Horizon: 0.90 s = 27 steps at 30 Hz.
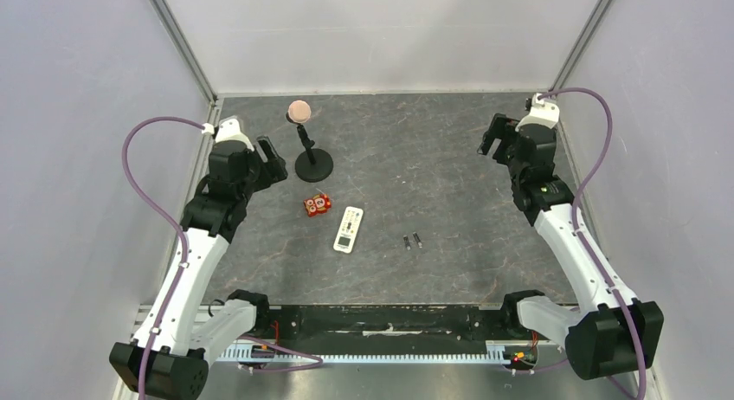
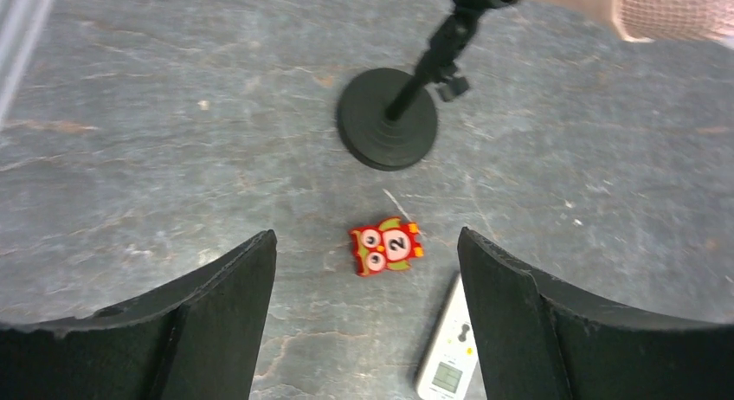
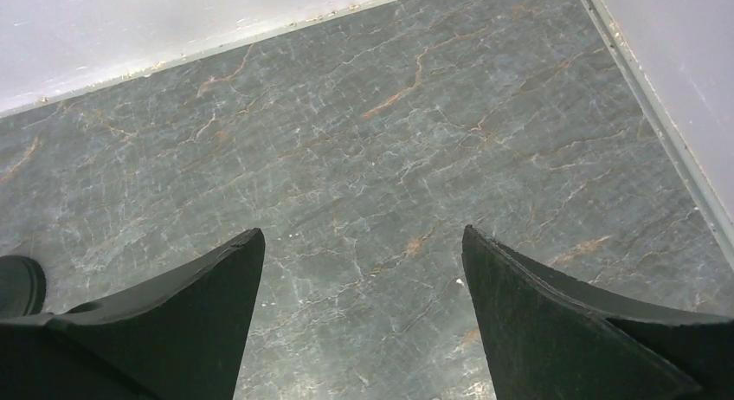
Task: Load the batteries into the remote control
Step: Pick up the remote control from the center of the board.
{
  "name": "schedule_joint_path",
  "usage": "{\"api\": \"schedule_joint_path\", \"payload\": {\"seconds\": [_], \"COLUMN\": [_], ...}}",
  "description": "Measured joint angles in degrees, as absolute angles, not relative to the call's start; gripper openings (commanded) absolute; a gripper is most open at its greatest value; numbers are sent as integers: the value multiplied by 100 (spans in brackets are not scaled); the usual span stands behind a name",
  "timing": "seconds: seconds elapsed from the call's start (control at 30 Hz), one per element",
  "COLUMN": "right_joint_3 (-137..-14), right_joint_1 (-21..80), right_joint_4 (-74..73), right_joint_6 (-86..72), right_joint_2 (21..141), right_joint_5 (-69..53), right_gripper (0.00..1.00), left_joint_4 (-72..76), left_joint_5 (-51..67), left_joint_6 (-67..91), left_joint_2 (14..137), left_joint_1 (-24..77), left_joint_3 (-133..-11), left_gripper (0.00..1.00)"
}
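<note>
The white remote control [image 1: 348, 229] lies face up near the table's middle, display end toward the arms; the left wrist view catches its display end [image 2: 450, 357] beside the right finger. Two slim dark batteries [image 1: 412, 241] lie side by side just right of it. My left gripper [image 1: 271, 162] hangs open at the left, apart from the remote, nothing between its fingers [image 2: 216, 322]. My right gripper [image 1: 490, 138] is open at the far right, over bare table, with its fingers [image 3: 537, 322] wide apart.
A small red owl gadget [image 1: 317, 206] [image 2: 387, 247] lies left of the remote. A black round-based stand [image 1: 313, 164] [image 2: 388, 119] with a pink microphone on top [image 1: 299, 111] stands behind it. Grey walls enclose the table on three sides.
</note>
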<state>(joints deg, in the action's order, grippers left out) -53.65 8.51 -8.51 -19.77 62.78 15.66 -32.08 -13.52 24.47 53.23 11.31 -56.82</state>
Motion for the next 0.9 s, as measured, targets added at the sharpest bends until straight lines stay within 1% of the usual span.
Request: {"api": "schedule_joint_path", "payload": {"seconds": [0.2,0.4,0.47,0.57,0.7,0.9], "right_joint_3": [-5068,-4851,-4724,-4482,-4169,-3981], "right_joint_1": [851,851,851,869,928,965], "right_joint_4": [-731,-733,-729,-740,-753,-882], "right_joint_6": [-2231,-2298,-2355,-2482,-2661,-2808], "right_joint_2": [6254,6246,6228,6202,6202,6200], "right_joint_5": [1479,1059,849,604,381,272], "right_gripper": [88,88,87,86,86,86], "left_joint_4": [-2941,-2276,-2102,-1879,-1566,-1293], "left_joint_5": [-502,1066,1253,1201,843,-473], "left_joint_6": [2484,2687,2816,2932,3148,3214], "left_joint_2": [5356,5502,5614,5680,5817,6252], "left_joint_1": [1131,1184,1382,1990,2921,4018], "left_joint_3": [-5583,-4884,-4595,-4163,-3647,-3376], "left_gripper": [83,80,80,79,79,81]}}
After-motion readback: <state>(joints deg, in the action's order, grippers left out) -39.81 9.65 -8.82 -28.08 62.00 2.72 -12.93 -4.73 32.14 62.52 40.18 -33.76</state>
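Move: The remote control lies about 16 cm to the left hand's right, 1 cm back, 22 cm down. On the same table top, the owl block is 9 cm farther out than the remote and 9 cm left of it; the two batteries are 17 cm right of it and 4 cm nearer; the stand's base is 20 cm beyond it, 10 cm left. From the right hand the remote is 32 cm left, 8 cm back, 23 cm down. The wide-open left hand first sweeps right, then drops steeply and draws back towards the remote, some 17 cm right and 16 cm down in all, turning about 30 degrees clockwise and tipping its fingers further down until they are over the screen end, with no touch to be seen. The right hand, also open, sinks about 11 cm while easing left and back towards the batteries and the remote, its fingers tipping down and swinging slightly counter-clockwise. ##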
